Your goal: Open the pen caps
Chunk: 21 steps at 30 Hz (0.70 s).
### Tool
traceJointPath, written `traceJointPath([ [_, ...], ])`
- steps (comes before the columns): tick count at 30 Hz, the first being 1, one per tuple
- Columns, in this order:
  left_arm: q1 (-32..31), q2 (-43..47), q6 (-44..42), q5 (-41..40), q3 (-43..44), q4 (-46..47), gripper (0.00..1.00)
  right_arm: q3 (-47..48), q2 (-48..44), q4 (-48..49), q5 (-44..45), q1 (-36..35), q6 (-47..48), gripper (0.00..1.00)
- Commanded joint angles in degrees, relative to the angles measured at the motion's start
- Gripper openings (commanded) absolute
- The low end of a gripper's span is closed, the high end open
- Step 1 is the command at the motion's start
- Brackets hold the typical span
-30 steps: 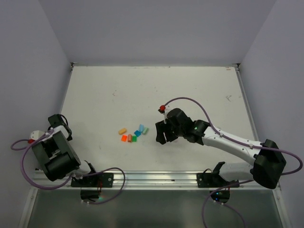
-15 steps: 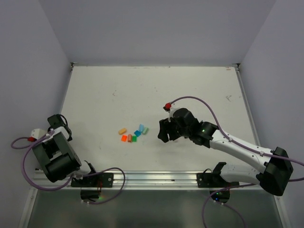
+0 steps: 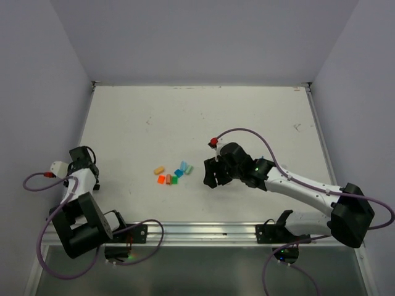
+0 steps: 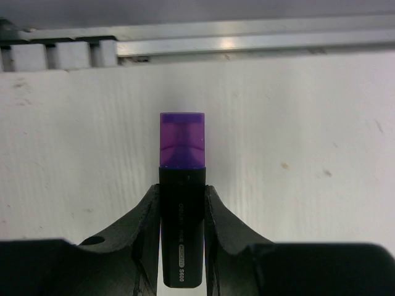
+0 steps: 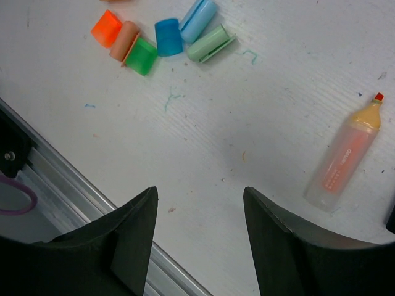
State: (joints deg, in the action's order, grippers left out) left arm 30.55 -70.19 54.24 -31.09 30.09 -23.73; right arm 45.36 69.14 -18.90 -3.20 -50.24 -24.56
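My left gripper (image 4: 182, 188) is shut on a black marker (image 4: 181, 228). Its purple pen cap (image 4: 182, 140) sticks out past the fingertips, still on the marker. From above, the left gripper (image 3: 83, 163) sits low at the table's left edge. Several loose pen caps (image 3: 173, 174) lie mid-table: orange (image 5: 105, 28), green (image 5: 142, 56), blue (image 5: 168, 37), light blue (image 5: 198, 20) and mint (image 5: 211, 43). My right gripper (image 5: 200, 191) hovers open just right of them, nothing between its fingers. An uncapped orange marker (image 5: 343, 161) lies on the table beside it.
The aluminium rail (image 4: 247, 40) of the table's left edge runs across the left wrist view, close beyond the purple cap. The near edge's rail (image 5: 74, 185) shows at the lower left of the right wrist view. Grey walls (image 3: 37, 92) enclose the white table (image 3: 247, 111).
My left gripper closed on the black marker, and the left arm moved a little and rose slightly. The right arm swung slightly right and came back.
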Motion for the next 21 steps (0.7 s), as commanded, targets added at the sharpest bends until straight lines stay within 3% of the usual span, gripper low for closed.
traceJointPath([
  [1, -5.5, 5.1, 0.9, 1.5, 0.9, -4.7, 0.00, 2.4, 2.5, 3.4, -3.2, 0.1, -0.8, 0.61],
  [10, -13.7, 11.2, 2.2, 8.7, 5.9, -6.2, 0.00, 5.3, 6.4, 3.2, -7.3, 0.1, -2.1, 0.61],
  [14, -20.3, 16.5, 2.5, 13.0, 5.2, -1.3, 0.00, 6.8, 7.4, 4.0, -8.9, 0.1, -3.0, 0.61],
  [17, -29.5, 19.3, 3.2, 13.9, 4.4, 4.2, 0.00, 6.7, 8.5, 8.3, -12.7, 0.1, -5.7, 0.61],
  [21, -47.0, 19.0, 6.8, 11.2, 5.5, 8.8, 0.00, 4.9, 8.9, 15.3, -15.1, 0.0, -10.2, 0.61],
])
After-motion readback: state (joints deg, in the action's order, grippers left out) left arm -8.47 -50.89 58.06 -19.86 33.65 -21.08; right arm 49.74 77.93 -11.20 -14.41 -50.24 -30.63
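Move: My left hand, low over the table, already holds the purple-capped pen. My open right hand, which the pen is taken towards, is about 53 cm to its right, level in reach and 10 cm higher. Between them, from my left hand, lie the yellow cap about 32 cm right and 8 ahead and the blue cap 40 right and 6 ahead. From my right hand, the pen is some 53 cm left and 10 below; the light green cap is 8 left and 7 ahead, the uncapped orange pen 8 right and 3 ahead, both about 11 below. I sweep my left hand roughly 19 cm to the right, speeding up towards the loose caps and my right hand, while going 11 cm forward and as much up; it swings clockwise some 40 degrees, tips its fingers up, and keeps its pinch on the black barrel. My right hand, still open, comes about 5 cm left to meet it, first dipping a little, then rising. ##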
